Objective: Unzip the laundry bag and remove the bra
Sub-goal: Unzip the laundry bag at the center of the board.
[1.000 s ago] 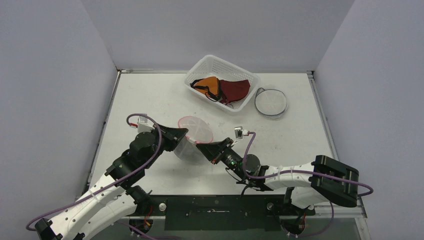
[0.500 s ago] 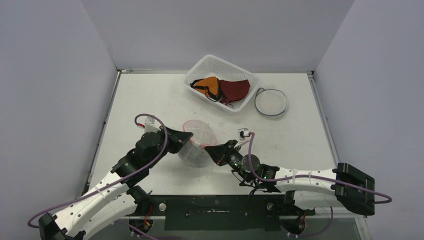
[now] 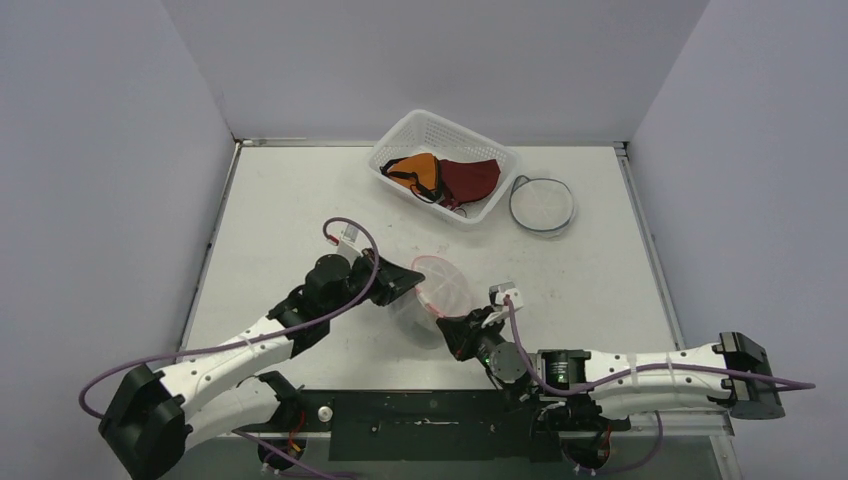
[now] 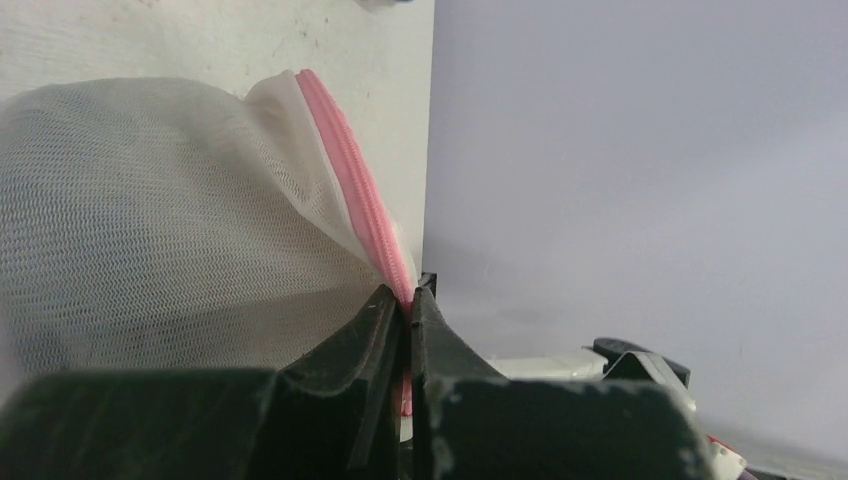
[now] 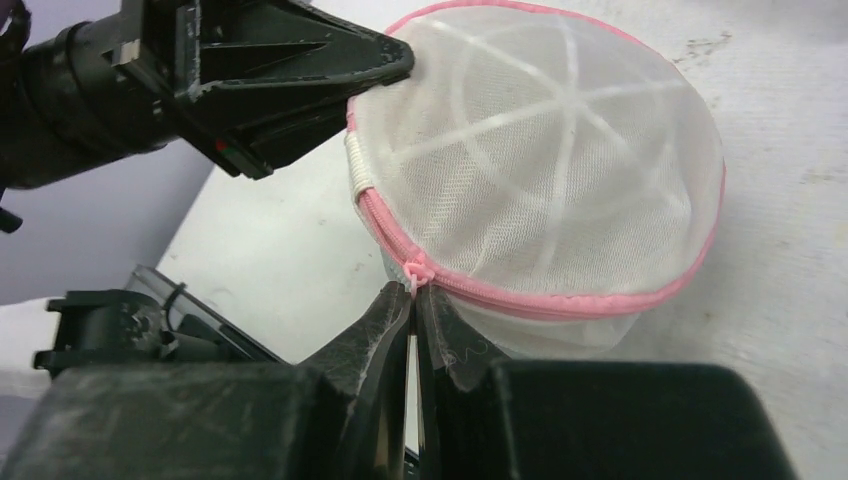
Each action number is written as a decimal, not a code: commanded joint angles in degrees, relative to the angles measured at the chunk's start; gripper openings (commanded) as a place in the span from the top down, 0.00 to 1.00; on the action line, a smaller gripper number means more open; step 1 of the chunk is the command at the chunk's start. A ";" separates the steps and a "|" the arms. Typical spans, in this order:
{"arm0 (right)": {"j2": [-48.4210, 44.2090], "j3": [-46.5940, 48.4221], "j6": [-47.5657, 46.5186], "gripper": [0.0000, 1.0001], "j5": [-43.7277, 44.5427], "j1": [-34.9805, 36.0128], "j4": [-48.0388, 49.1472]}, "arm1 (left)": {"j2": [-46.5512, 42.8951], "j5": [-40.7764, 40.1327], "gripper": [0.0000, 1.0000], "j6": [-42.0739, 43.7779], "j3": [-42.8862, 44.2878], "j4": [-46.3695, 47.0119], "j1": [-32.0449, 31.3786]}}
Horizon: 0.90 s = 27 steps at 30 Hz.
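The laundry bag (image 3: 436, 296) is a white mesh dome with a pink zipper round its rim, held up over the table's front middle. My left gripper (image 3: 413, 284) is shut on the bag's pink zipper edge (image 4: 352, 195) from the left. From the near side, my right gripper (image 5: 412, 292) is shut on the small pink zipper pull (image 5: 418, 270). In the right wrist view the bag (image 5: 545, 190) shows white ribs under the mesh, and the left gripper (image 5: 400, 62) pinches its top left rim. The bra is hidden; nothing coloured shows through the mesh.
A white basket (image 3: 401, 131) at the back holds an orange and a dark red garment. To its right lies a flat round mesh bag (image 3: 541, 203) with a dark rim. Side walls close in the table left and right.
Both arms have carried the bag to the right and slightly nearer the front edge. The right arm has stretched out low along the front. Both grips are unchanged.
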 commanded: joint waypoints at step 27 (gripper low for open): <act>17.08 7.67 -4.51 0.95 3.07 4.04 -0.43 | -13.79 3.89 0.09 4.41 -9.98 -8.00 -3.80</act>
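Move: Both hands hold the laundry bag up: the right pinches the zipper pull. That pull lies some 7 cm back, 3 cm to the right and 3 cm below the left hand, which has the zip edge shut in its fingers. From the right hand, the bag's middle is about 4 cm ahead, 2 cm left and 5 cm lower; the basket is roughly 41 cm ahead and 2 cm right, and the round mesh bag 33 cm ahead and 23 cm right, both down on the table. The left fingers let go of the zip edge and open wide as the hand dips about 4 cm and slightly right, then swings left, bobs up, and draws back and down to end near the zipper pull, some 6 cm back. The right keeps its pinch on the pull and lowers about 6 cm, its left side rolling down some 15 degrees, swaying right, then left. ##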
